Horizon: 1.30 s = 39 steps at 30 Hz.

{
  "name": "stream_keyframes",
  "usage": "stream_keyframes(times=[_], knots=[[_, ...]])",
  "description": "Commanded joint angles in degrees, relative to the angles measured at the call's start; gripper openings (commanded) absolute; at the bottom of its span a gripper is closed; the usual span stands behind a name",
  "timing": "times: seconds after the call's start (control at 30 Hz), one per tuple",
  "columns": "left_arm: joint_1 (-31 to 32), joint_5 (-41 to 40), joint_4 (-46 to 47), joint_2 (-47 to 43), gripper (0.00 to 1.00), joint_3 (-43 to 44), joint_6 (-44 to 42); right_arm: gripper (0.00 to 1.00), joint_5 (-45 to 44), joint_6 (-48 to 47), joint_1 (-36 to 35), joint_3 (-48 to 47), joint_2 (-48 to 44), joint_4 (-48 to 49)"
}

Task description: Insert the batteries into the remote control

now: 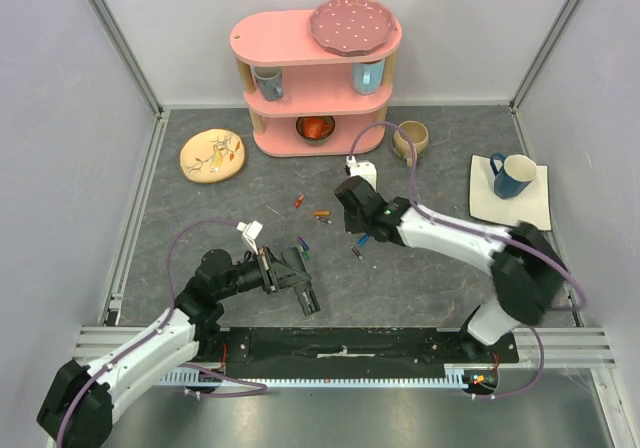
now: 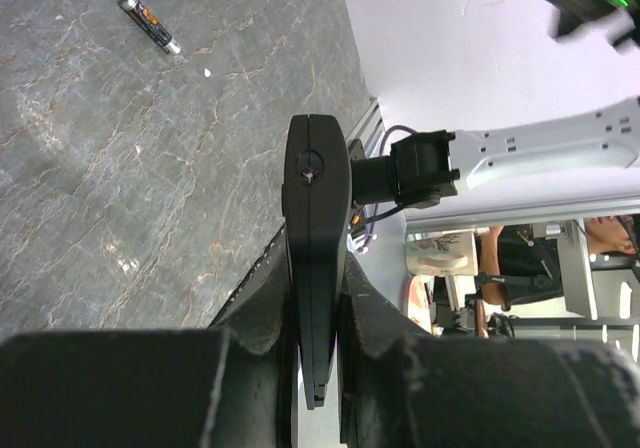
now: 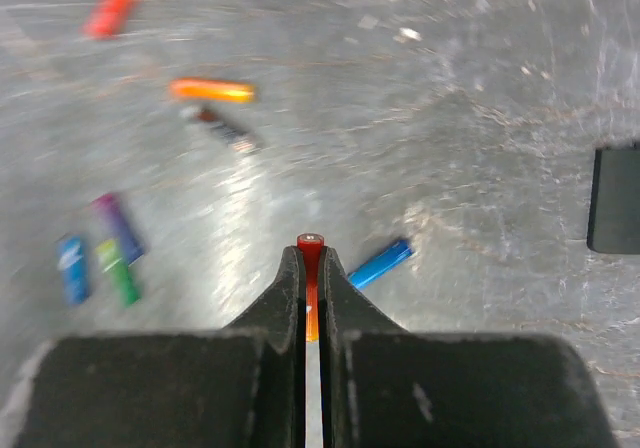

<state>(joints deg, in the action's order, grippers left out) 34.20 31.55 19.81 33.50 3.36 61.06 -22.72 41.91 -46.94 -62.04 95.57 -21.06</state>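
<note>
My left gripper (image 1: 283, 268) is shut on the remote control (image 1: 306, 296), a slim black bar held edge-on near the table's front; in the left wrist view the remote control (image 2: 318, 188) stands out between the fingers (image 2: 255, 308). My right gripper (image 1: 357, 226) is shut on a red-orange battery (image 3: 311, 268), its red end showing past the tips of the gripper (image 3: 311, 253), above the table. Loose batteries lie on the grey table: red (image 1: 299, 201), orange (image 1: 321, 213), blue (image 3: 381, 263), and a purple, blue and green group (image 3: 110, 253).
A flat black piece (image 3: 614, 200) lies at the right edge of the right wrist view. A pink shelf (image 1: 315, 78) with cups stands at the back, a yellow plate (image 1: 212, 155) back left, a beige bowl (image 1: 410, 140), and a blue mug (image 1: 514, 174) on a white mat at right.
</note>
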Motion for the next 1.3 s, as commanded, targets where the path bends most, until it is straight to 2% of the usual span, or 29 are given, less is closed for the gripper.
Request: stream_keyframes(times=[0.0, 0.27, 0.43, 0.57, 0.7, 1.27], knots=[[-0.1, -1.1, 12.4, 5.2, 0.02, 1.6, 3.6, 0.0, 1.6, -12.8, -8.4, 4.3, -18.0, 6.4], [0.1, -5.8, 30.9, 14.0, 0.02, 0.5, 9.3, 0.0, -0.6, -9.6, -20.9, 14.1, -35.9, 10.4], [0.1, -6.4, 41.7, 20.7, 0.02, 0.5, 12.3, 0.0, -4.8, -10.4, -29.1, 15.5, -36.9, 14.1], [0.2, -5.4, 46.1, 25.4, 0.02, 1.5, 15.0, 0.0, -8.0, -11.8, -34.0, 15.1, -34.1, 16.0], [0.1, -5.3, 47.0, 26.8, 0.02, 1.8, 16.2, 0.0, -9.5, -12.8, -35.5, 15.3, -33.0, 18.5], [0.1, -4.9, 42.7, 22.5, 0.02, 2.1, 16.4, 0.0, -14.0, -13.3, -35.7, 17.6, -29.5, 25.8]])
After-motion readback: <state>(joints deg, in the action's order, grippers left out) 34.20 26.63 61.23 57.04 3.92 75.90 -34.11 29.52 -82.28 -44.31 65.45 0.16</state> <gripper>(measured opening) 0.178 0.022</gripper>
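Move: The right hand holds the red-and-orange battery about 6 cm above the table; the open compartment at the near end of the remote lies some 21 cm back, 12 cm to its left and 4 cm higher. Down on the table the blue battery lies 4 cm to its right and 1 cm back, the black battery 2 cm right and 5 cm back. The left hand, gripping the remote, has the held battery about 13 cm ahead, 16 cm to its right and 6 cm lower. The right hand keeps the battery pinched and swings it quickly away from the loose batteries, some 18 cm back, 13 cm up and about 8 cm left, turning counter-clockwise by about 30 degrees as its fingers tip to a flatter slant, then slows and creeps slightly forward and down over the compartment. Meanwhile the left hand keeps its grip on the remote and brings it to meet the battery, forward about 4 cm first and then mostly up, 6 cm in all, its right-pointing fingertips tipping upward by some 15 degrees. ##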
